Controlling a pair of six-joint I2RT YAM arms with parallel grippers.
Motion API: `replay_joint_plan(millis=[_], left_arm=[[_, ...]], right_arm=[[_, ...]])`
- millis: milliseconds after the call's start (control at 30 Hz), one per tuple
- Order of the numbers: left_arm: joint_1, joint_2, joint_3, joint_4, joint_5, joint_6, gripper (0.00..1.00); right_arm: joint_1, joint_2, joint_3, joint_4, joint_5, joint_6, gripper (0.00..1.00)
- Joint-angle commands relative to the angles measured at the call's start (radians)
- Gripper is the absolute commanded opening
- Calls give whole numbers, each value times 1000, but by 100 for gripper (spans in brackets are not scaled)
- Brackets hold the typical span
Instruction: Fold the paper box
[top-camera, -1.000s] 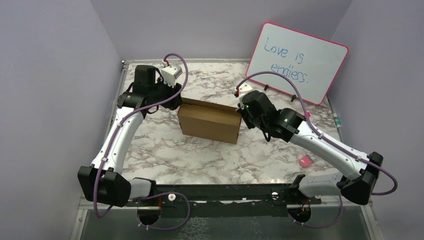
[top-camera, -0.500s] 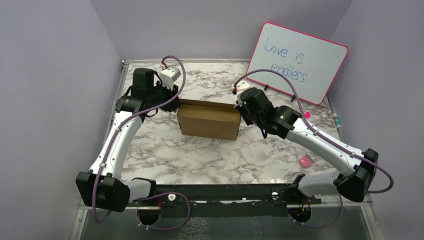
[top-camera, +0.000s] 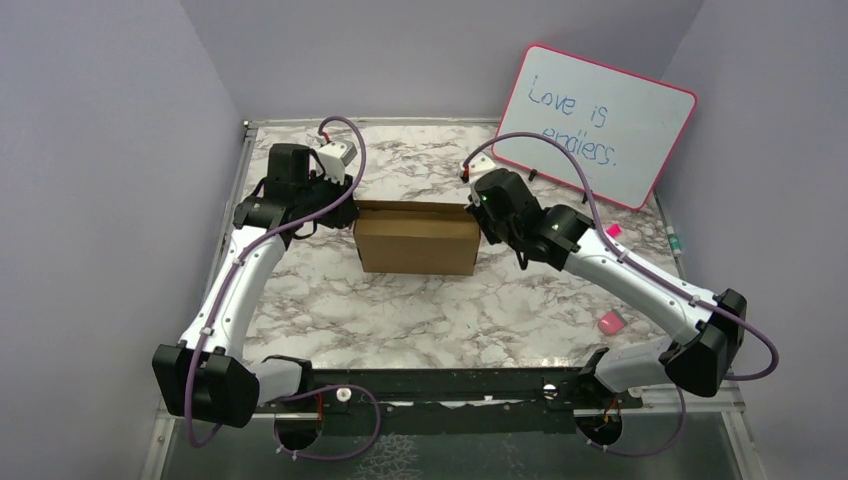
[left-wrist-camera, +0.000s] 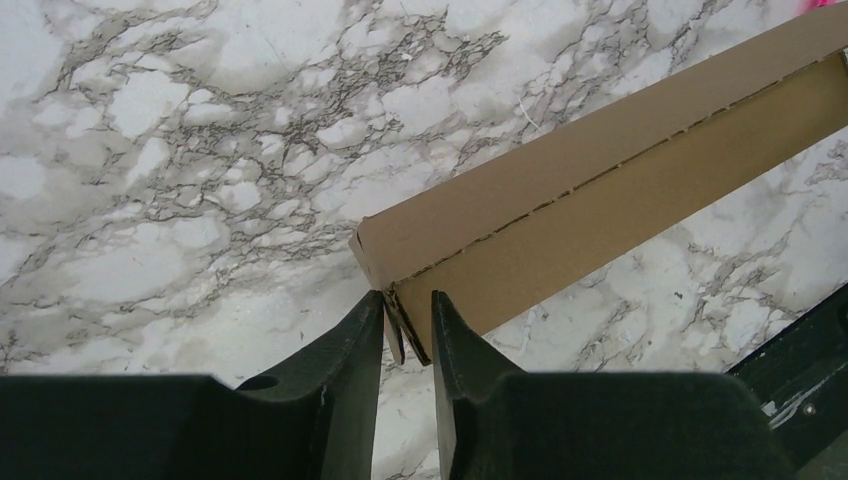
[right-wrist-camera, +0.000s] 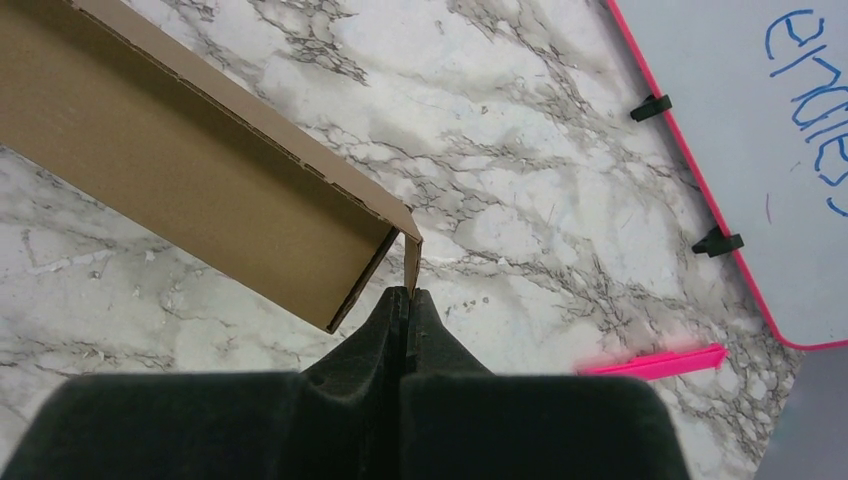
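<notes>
The paper box (top-camera: 415, 240) is a plain brown cardboard box lying lengthwise across the middle of the marble table (top-camera: 420, 320). My left gripper (top-camera: 351, 214) is at its left end. In the left wrist view the jaws (left-wrist-camera: 407, 297) are closed narrowly round the splayed end flaps of the box (left-wrist-camera: 560, 190). My right gripper (top-camera: 479, 214) is at the right end. In the right wrist view the right gripper (right-wrist-camera: 407, 293) is shut on a thin end flap of the box (right-wrist-camera: 200, 170).
A pink-framed whiteboard (top-camera: 595, 125) with blue writing leans at the back right, standing on black clips (right-wrist-camera: 652, 106). A pink marker (right-wrist-camera: 660, 362) lies near it, and a small pink piece (top-camera: 609, 321) sits at the right. Purple walls close in the table.
The left jaws have narrowed onto the box's left end flaps. My right arm shifted slightly toward the back, my left slightly toward the front, and the box turned to lie square with the table edge.
</notes>
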Motion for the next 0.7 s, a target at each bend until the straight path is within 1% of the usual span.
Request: replay_joint_plan(millis=[0,133,200,267,367,433,667], left_arm=[[-4,-13,-12,-14,-61,-41,25],[-5,-12,-10,-14,-82,-54,23],[-5,-15,-7,-14,-78,-67,18],[-5,-20,-4,-13,-63,-74,11],[-10,-24,-2,-14,-48,-124,2],[-16,-27,-2,-14,-45,-145,0],[-45,-24,0,-18,-54,-218,0]], right_arm=[[-7,14,33,45,-8,2,1],[-9,19,36,44,-18,12,1],[-9,22,38,41,-20,16,1],[-11,29,45,29,-26,54,1],[-11,48,69,-9,-34,103,1],[-11,65,89,-36,-41,141,3],[-11,109,167,-138,-32,316,2]])
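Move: The box's far left top corner sits right at the left hand's part-open fingertips, about 1 cm to the right and 1 cm below. The box's middle is some 12 cm to the right, 4 cm back and 5 cm down. For the right hand, already shut on the edge there, the box's far right top corner is only about 1 cm below, while the box's middle lies roughly 12 cm left, 4 cm back and 5 cm down. The left hand eases about 1 cm left and slightly down, turning counter-clockwise some 10 degrees, and its fingers, a quarter open at first, shut to pinch the cardboard at the box's far left top corner. Meanwhile the right hand keeps its pinch on the far right top corner and goes about 1 cm to the left and forward, turning clockwise and rolling its left side up by 5 to 10 degrees, pressing the side flap in towards the top panel. ##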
